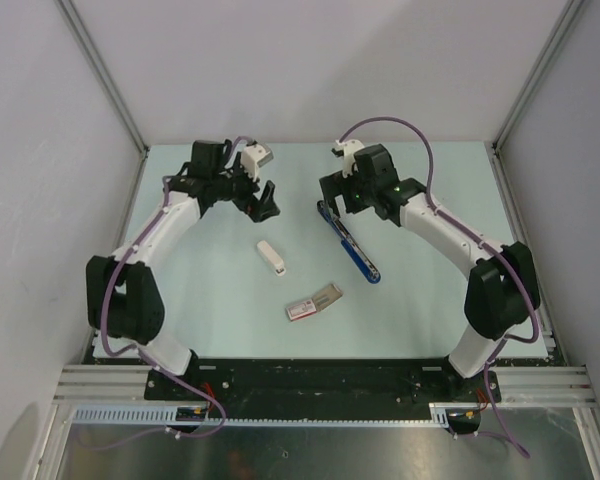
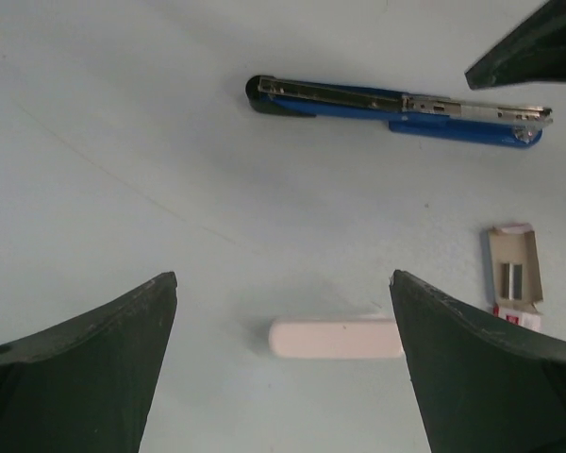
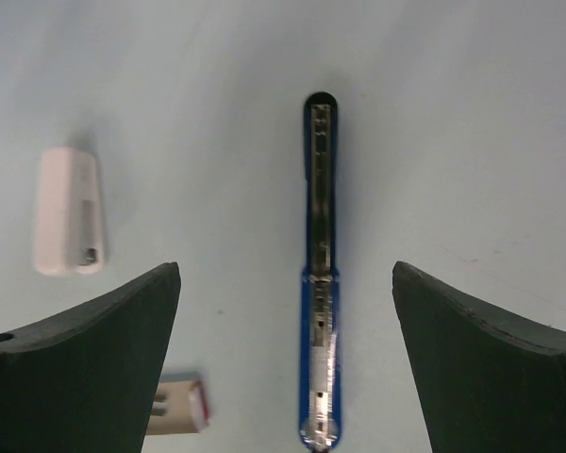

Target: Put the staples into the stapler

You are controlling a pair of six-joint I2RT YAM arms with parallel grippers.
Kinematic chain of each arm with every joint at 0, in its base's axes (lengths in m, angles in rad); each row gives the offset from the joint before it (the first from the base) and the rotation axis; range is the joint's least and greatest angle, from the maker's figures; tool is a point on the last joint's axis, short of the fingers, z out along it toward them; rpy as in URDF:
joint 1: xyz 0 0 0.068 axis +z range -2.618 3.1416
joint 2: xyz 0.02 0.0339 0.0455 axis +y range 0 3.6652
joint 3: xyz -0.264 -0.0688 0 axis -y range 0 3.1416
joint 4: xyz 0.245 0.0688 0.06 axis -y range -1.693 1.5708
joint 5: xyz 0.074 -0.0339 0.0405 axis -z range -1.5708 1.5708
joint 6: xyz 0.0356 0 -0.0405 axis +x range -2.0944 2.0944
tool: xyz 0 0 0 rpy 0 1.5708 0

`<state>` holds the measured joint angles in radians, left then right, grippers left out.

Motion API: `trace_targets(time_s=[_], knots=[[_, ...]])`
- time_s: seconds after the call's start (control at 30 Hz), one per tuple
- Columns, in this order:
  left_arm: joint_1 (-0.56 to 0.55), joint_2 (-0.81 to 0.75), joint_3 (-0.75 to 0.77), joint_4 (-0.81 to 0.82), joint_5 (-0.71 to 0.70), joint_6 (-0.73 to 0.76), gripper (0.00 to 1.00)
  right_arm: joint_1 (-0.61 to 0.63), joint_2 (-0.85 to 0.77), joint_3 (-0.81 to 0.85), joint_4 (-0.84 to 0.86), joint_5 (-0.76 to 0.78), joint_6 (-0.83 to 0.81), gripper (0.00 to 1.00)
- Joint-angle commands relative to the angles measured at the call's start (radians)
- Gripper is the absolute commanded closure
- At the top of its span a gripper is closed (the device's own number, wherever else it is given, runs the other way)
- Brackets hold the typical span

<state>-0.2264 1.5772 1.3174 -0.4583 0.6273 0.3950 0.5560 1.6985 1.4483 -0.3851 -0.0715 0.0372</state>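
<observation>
The stapler (image 1: 348, 242) lies flat on the table with its blue body folded open and the metal channel up; it also shows as the stapler (image 2: 396, 106) and the stapler (image 3: 321, 283). Silvery staples (image 2: 511, 276) sit in the grey tray slid out of the pink-and-white box (image 1: 313, 302). My left gripper (image 1: 261, 203) hovers open above the table, left of the stapler, with nothing in the left gripper (image 2: 283, 278). My right gripper (image 1: 338, 195) hangs open over the stapler's far end; the right gripper (image 3: 286, 269) straddles the stapler from above without touching it.
A small white oblong piece (image 1: 271, 258) lies between the stapler and the left arm, just below my left fingers, also seen as the white piece (image 2: 335, 337). Pale walls and metal posts enclose the table (image 1: 430, 300) on three sides.
</observation>
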Motion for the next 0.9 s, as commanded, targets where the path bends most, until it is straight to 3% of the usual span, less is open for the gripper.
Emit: trace_targets(time_s=[0.0, 0.17, 0.33, 0.57, 0.87], knots=[[-0.018, 0.088, 0.105, 0.028, 0.01, -0.074, 0.01, -0.019, -0.012, -0.022, 0.007, 0.002, -0.161, 0.01], [-0.053, 0.21, 0.199, 0.039, -0.005, -0.117, 0.01, -0.04, -0.052, -0.1, 0.018, 0.025, -0.228, 0.01], [-0.073, 0.297, 0.28, 0.051, -0.011, -0.173, 0.0, -0.046, -0.135, -0.193, 0.109, 0.16, -0.236, 0.01], [-0.076, 0.355, 0.338, 0.066, -0.024, -0.209, 0.01, -0.073, -0.207, -0.254, 0.13, 0.096, -0.23, 0.01], [-0.093, 0.434, 0.417, 0.074, -0.026, -0.232, 0.01, -0.153, -0.191, -0.281, 0.109, -0.096, -0.242, 0.01]])
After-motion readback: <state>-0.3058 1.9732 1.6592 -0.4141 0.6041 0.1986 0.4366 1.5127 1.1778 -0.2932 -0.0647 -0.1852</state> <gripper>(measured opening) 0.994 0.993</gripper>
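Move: The opened blue stapler lies about 17 cm below the right hand, its middle almost straight under it, roughly 2 cm to the right. From the left hand that middle is some 19 cm right and 1 cm back, also 17 cm down. The small white stapler sits about 6 cm back of and 1 cm right of the left hand; the open staple box is some 16 cm back of the right hand and 6 cm to its left. The left hand swings about 7 cm forward and 6 cm right towards the blue stapler's black far end, sinking some 4 cm and tipping its fingers a little further down, both fingers kept wide open. Meanwhile the right hand clears sideways over the blue stapler, about 8 cm to the right, dipping some 5 cm and then rising partway again while its left side rolls down and comes partly back; its fingers stay open too, and neither hand touches anything. ##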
